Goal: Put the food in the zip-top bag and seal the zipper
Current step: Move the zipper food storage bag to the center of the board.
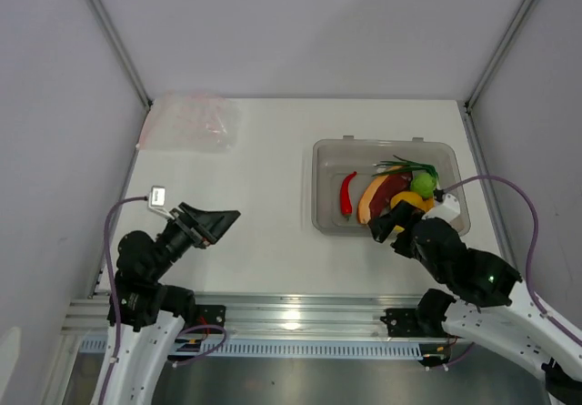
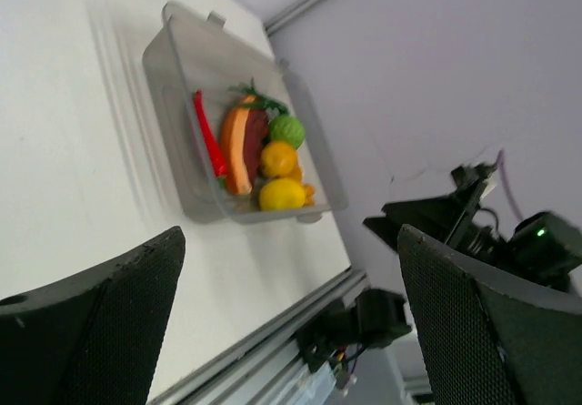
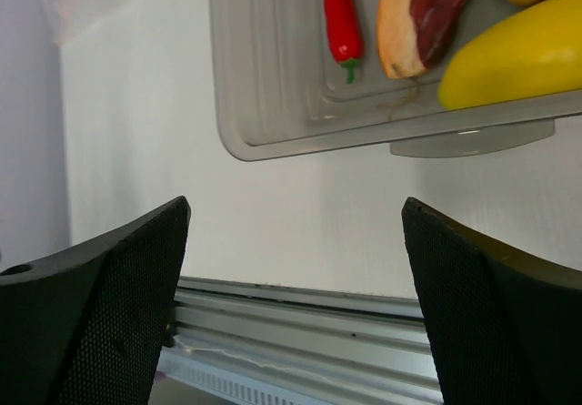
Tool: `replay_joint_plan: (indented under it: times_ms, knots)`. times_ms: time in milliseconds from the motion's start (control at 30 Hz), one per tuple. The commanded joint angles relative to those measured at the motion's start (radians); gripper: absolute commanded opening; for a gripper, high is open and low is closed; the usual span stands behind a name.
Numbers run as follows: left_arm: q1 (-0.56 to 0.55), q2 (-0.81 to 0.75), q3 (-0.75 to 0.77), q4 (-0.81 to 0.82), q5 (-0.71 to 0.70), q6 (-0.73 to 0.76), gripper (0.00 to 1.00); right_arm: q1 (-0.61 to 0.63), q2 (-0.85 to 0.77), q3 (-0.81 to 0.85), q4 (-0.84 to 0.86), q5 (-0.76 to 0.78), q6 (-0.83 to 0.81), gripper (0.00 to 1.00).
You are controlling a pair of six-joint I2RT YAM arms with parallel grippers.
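Note:
The zip-top bag (image 1: 186, 121), clear and crinkly with a pink tinge, lies flat at the table's far left corner; its zipper cannot be made out. The food sits in a grey bin (image 1: 318, 191): a red chili (image 1: 347, 194) (image 2: 209, 136) (image 3: 340, 9), a purple and orange piece (image 1: 382, 191) (image 3: 423, 14), a green round fruit (image 1: 423, 184) (image 2: 286, 130), yellow fruit (image 1: 409, 202) (image 3: 514, 55) and a scallion (image 1: 409, 164). My left gripper (image 1: 221, 227) (image 2: 291, 332) hovers open at the near left, pointing right, far from the bag. My right gripper (image 1: 391, 223) (image 3: 296, 305) is open at the bin's near edge, holding nothing.
An aluminium rail (image 1: 300, 318) runs along the table's near edge. Grey enclosure walls with corner posts (image 1: 114, 36) close in the table on three sides. The right arm (image 2: 473, 223) shows in the left wrist view, beyond the bin (image 2: 173, 123).

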Motion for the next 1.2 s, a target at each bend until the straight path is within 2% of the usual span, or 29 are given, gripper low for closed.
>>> replay_joint_plan:
  times_ms: [0, 100, 200, 267, 400, 533, 567, 767, 1000, 1167]
  knots:
    - [0.001, 0.082, 0.002, -0.067, 0.107, 0.116, 0.99, -0.005, 0.113, 0.057, -0.058, 0.028, -0.060, 1.00]
    - [0.002, 0.173, -0.058, -0.027, 0.170, 0.060, 1.00, -0.012, 0.239, 0.067, -0.006, -0.071, -0.133, 0.99]
    - [0.004, 0.238, -0.138, 0.132, 0.218, 0.006, 0.99, -0.006, 0.330, 0.083, 0.044, -0.143, -0.190, 0.99]
    - [0.004, 0.258, -0.147, 0.177, 0.181, 0.000, 1.00, 0.017, 0.388, 0.087, 0.066, -0.154, -0.200, 0.99]
    - [0.007, 0.329, -0.097, 0.171, 0.040, 0.012, 1.00, 0.074, 0.402, 0.083, 0.123, -0.159, -0.232, 0.99]
    - [0.008, 0.427, -0.025, 0.183, -0.160, -0.011, 1.00, 0.089, 0.358, 0.048, 0.182, -0.162, -0.241, 0.99]
    - [0.010, 0.468, -0.023, 0.191, -0.250, -0.026, 0.99, 0.089, 0.333, 0.038, 0.211, -0.173, -0.255, 0.99]
    - [0.053, 0.635, 0.008, 0.315, -0.469, -0.077, 0.99, 0.094, 0.237, 0.017, 0.235, -0.148, -0.292, 0.99]
    - [0.162, 0.989, 0.086, 0.566, -0.440, -0.031, 1.00, 0.094, -0.026, 0.003, 0.239, -0.087, -0.313, 0.99]
    - [0.223, 1.243, 0.198, 0.684, -0.387, -0.014, 1.00, 0.094, -0.054, 0.047, 0.166, -0.053, -0.335, 1.00]
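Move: The zip-top bag lies flat near the far left corner of the board, about 45 cm ahead of the left gripper, 18 cm to its left and 26 cm below. The food tray's middle is some 23 cm ahead of that gripper and 40 cm to its right, with the red chili in it about 21 cm ahead and 28 cm right. From the right gripper the bag is roughly 45 cm ahead, 46 cm left and 21 cm down. Drop the open left gripper steeply, then sweep it about 20 cm forward over bare board towards the bag, swinging left and sinking again as it nears; tip the fingers down and turn counter-clockwise some 30 degrees. Meanwhile dip the open right gripper to the left before the tray, then raise it about 12 cm, fingers tipping up, easing back right. ##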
